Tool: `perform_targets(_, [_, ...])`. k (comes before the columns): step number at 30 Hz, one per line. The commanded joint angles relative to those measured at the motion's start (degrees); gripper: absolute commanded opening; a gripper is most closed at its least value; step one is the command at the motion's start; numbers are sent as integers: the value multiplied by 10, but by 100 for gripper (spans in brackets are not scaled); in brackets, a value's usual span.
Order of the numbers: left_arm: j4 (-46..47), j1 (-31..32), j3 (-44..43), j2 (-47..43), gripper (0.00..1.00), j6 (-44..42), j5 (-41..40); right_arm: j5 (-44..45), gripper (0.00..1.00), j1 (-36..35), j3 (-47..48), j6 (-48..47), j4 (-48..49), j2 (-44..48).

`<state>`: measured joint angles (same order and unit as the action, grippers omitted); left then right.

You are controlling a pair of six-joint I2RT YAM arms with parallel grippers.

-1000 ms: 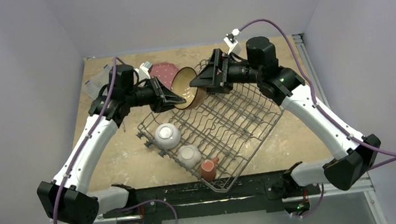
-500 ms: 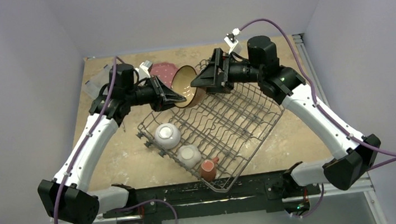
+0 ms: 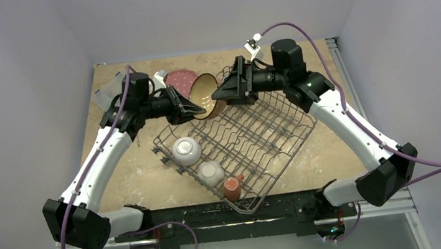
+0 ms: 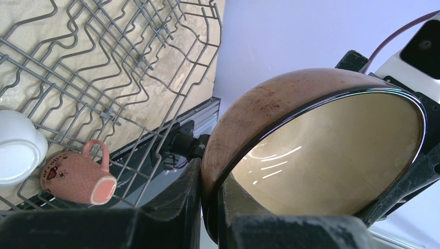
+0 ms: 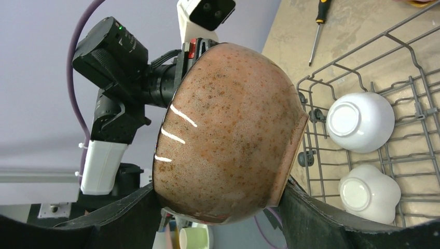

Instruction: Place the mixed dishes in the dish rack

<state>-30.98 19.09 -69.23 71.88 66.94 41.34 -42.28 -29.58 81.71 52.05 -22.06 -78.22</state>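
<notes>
The brown bowl hangs tilted on edge above the far corner of the dish rack. My left gripper is shut on its rim, one finger inside and one outside, clearly seen in the left wrist view. My right gripper straddles the bowl's speckled outside, and both fingers touch its sides. In the rack sit an upturned white bowl, a smaller upturned bowl and a red-and-white mug lying on its side. The pink dotted plate lies on the table behind the bowl.
A screwdriver lies on the table left of the rack. A clear plastic box sits at the far left corner. The rack's upright tines fill its middle and right rows.
The right arm has shifted slightly left and its jaws have narrowed onto the bowl. The left gripper and the bowl stay almost still.
</notes>
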Motion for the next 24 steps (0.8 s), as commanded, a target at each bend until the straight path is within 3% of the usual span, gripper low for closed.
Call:
perform_targets(1, [70, -3, -16, -25, 0, 18, 25, -19, 45, -1, 22, -5, 7, -12])
perform_targets(3, [67, -3, -20, -21, 0, 17, 25, -20, 34, 0, 24, -4, 11, -17])
perform_targets(7, [57, -3, -23, -18, 0, 18, 22, -27, 1, 8, 22, 0, 17, -27])
perform_targets(9, [50, -3, -24, -12, 0, 13, 22, -41, 0, 20, 10, 8, 41, -27])
perform_targets(18, [3, -6, -37, 6, 49, -22, 11, -63, 0, 53, -42, 48, 105, -23])
perform_targets(24, [-53, -13, -56, 19, 66, -72, -8, -45, 0, 88, -54, 23, 67, -27])
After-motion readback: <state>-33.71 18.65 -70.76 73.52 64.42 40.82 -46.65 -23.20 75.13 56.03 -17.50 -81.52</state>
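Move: The brown bowl is held between both hands; its middle lies about 4 cm ahead, 4 cm right and 3 cm above the left hand. From the right hand, the dish rack's middle is some 29 cm below, 2 cm back and 4 cm right. Near it, about 28 cm below the hand, are the round white bowl, 5 cm back and 14 cm left; the lobed bowl, 13 cm back and 6 cm left; and the green mug, 17 cm ahead and 3 cm right. The left fingers open wide and let go of the brown bowl's rim, that hand otherwise staying almost in place. The right hand keeps its grip around the outside of the bowl and, once the rim is freed, carries it down about 5 cm towards the rack, forward some 3 cm and a little right, tipping its wrist down roughly 10 degrees. ##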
